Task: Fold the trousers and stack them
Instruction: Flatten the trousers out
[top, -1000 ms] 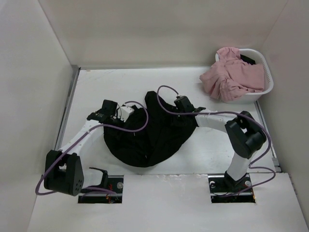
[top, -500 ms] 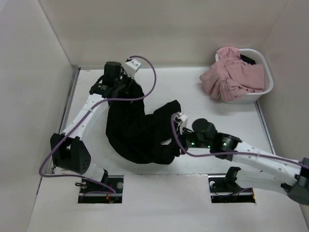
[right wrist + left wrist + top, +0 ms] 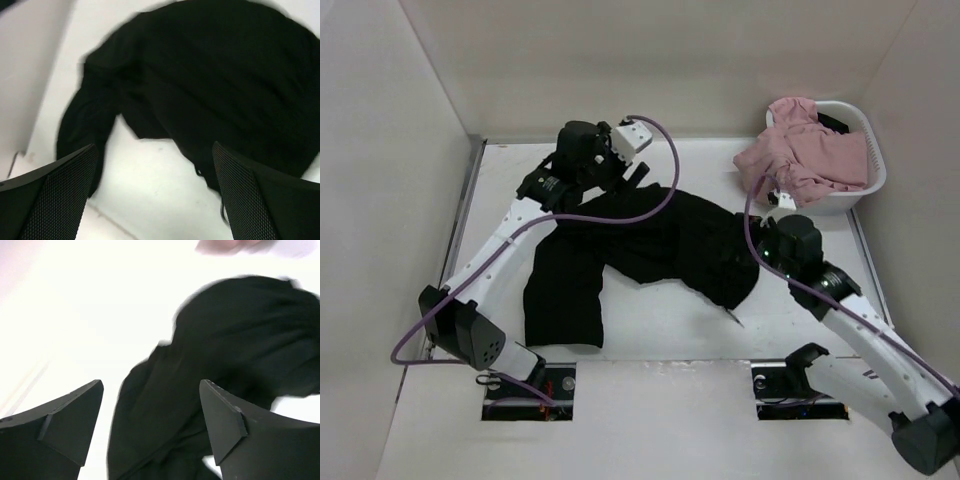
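The black trousers [image 3: 660,245] lie loosely spread across the table, one leg running down to the near left and the rest bunched toward the right. My left gripper [image 3: 638,176] hovers over their far edge, open. In the left wrist view the left gripper [image 3: 151,385] has wide-apart fingers, and the trousers and the white table show beyond them. My right gripper [image 3: 766,250] is above the trousers' right end. The right wrist view shows the right gripper [image 3: 154,146] open over bare table, with the trousers [image 3: 225,75] just past it.
A white basket [image 3: 876,160] stands at the back right, and pink cloth [image 3: 800,160] spills over its front. White walls close in the table on the left, back and right. The arm bases sit at the near edge.
The trousers went from a bunched heap to a longer spread across the table. The left gripper moved to the back and let go; the right gripper swung right and opened.
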{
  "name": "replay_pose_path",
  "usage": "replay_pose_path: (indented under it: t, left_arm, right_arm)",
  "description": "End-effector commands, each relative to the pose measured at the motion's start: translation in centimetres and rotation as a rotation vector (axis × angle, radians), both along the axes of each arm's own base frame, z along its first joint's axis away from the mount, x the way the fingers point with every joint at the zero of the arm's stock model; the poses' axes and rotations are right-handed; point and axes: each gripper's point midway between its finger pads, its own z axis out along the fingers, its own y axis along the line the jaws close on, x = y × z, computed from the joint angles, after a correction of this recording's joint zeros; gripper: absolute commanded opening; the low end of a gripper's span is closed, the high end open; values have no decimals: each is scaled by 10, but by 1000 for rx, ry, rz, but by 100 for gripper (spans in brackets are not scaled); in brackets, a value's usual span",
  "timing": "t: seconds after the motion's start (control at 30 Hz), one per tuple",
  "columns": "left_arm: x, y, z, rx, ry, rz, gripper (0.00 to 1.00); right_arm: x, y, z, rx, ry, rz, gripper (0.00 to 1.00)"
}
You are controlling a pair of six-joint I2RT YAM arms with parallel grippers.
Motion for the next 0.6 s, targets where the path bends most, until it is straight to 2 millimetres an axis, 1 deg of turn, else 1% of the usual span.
replay_pose_path:
  t: [0.0, 0.03, 0.07, 0.13, 0.2, 0.27, 0.33, 0.37, 0.4, 0.43, 0.5, 0.57]
  left_arm:
    - [9, 50, -5, 73, 14, 136, 80]
    - [4, 63, -10, 89, 37, 152, 81]
    - [-5, 74, -19, 113, 72, 160, 82]
    - [-28, 90, -45, 179, 150, 164, 83]
    - [-62, 109, -91, 281, 274, 160, 82]
    - [-92, 134, -136, 366, 396, 199, 81]
    - [-115, 159, -172, 416, 491, 256, 81]
    - [-125, 168, -187, 427, 532, 273, 81]
    - [-132, 174, -200, 430, 565, 288, 81]
    - [-135, 177, -210, 430, 582, 299, 81]
    - [-130, 182, -227, 434, 587, 322, 80]
    - [-125, 184, -240, 443, 601, 337, 79]
  right_arm:
    - [27, -12, -18, 14, 99, -127, 100]
    - [30, -14, -26, 9, 130, -146, 100]
    - [32, -15, -32, 8, 157, -160, 100]
    - [33, -20, -49, -6, 216, -194, 100]
    - [28, -36, -72, -34, 311, -276, 100]
    - [13, -58, -94, -63, 406, -397, 100]
    - [-2, -75, -108, -56, 443, -495, 100]
    - [-8, -82, -115, -41, 460, -543, 100]
    - [-14, -83, -123, -27, 481, -570, 100]
    - [-19, -83, -132, -16, 504, -587, 100]
    - [-24, -81, -152, -15, 546, -612, 100]
    - [-20, -73, -170, -14, 578, -595, 100]
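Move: The left gripper is high over the cloth: the trousers' near-left end lies about 20 cm back and 16 cm to its left, some 28 cm below, while their middle is 6 cm back and almost straight beneath. From the right gripper, the trousers' right end is roughly 4 cm back, 5 cm right and 21 cm down. The loose cord lies 10 cm back and 4 cm right, and the basket 21 cm ahead and 22 cm right. Bring the open left gripper down some 24 cm while sweeping left and back, from above the trousers' middle to just over their near-left end, tipping its fingers to point nearly straight down. Lower the right gripper, wide open, about 15 cm towards the trousers' right end, drifting right as the wrist tips down and swings clockwise. ##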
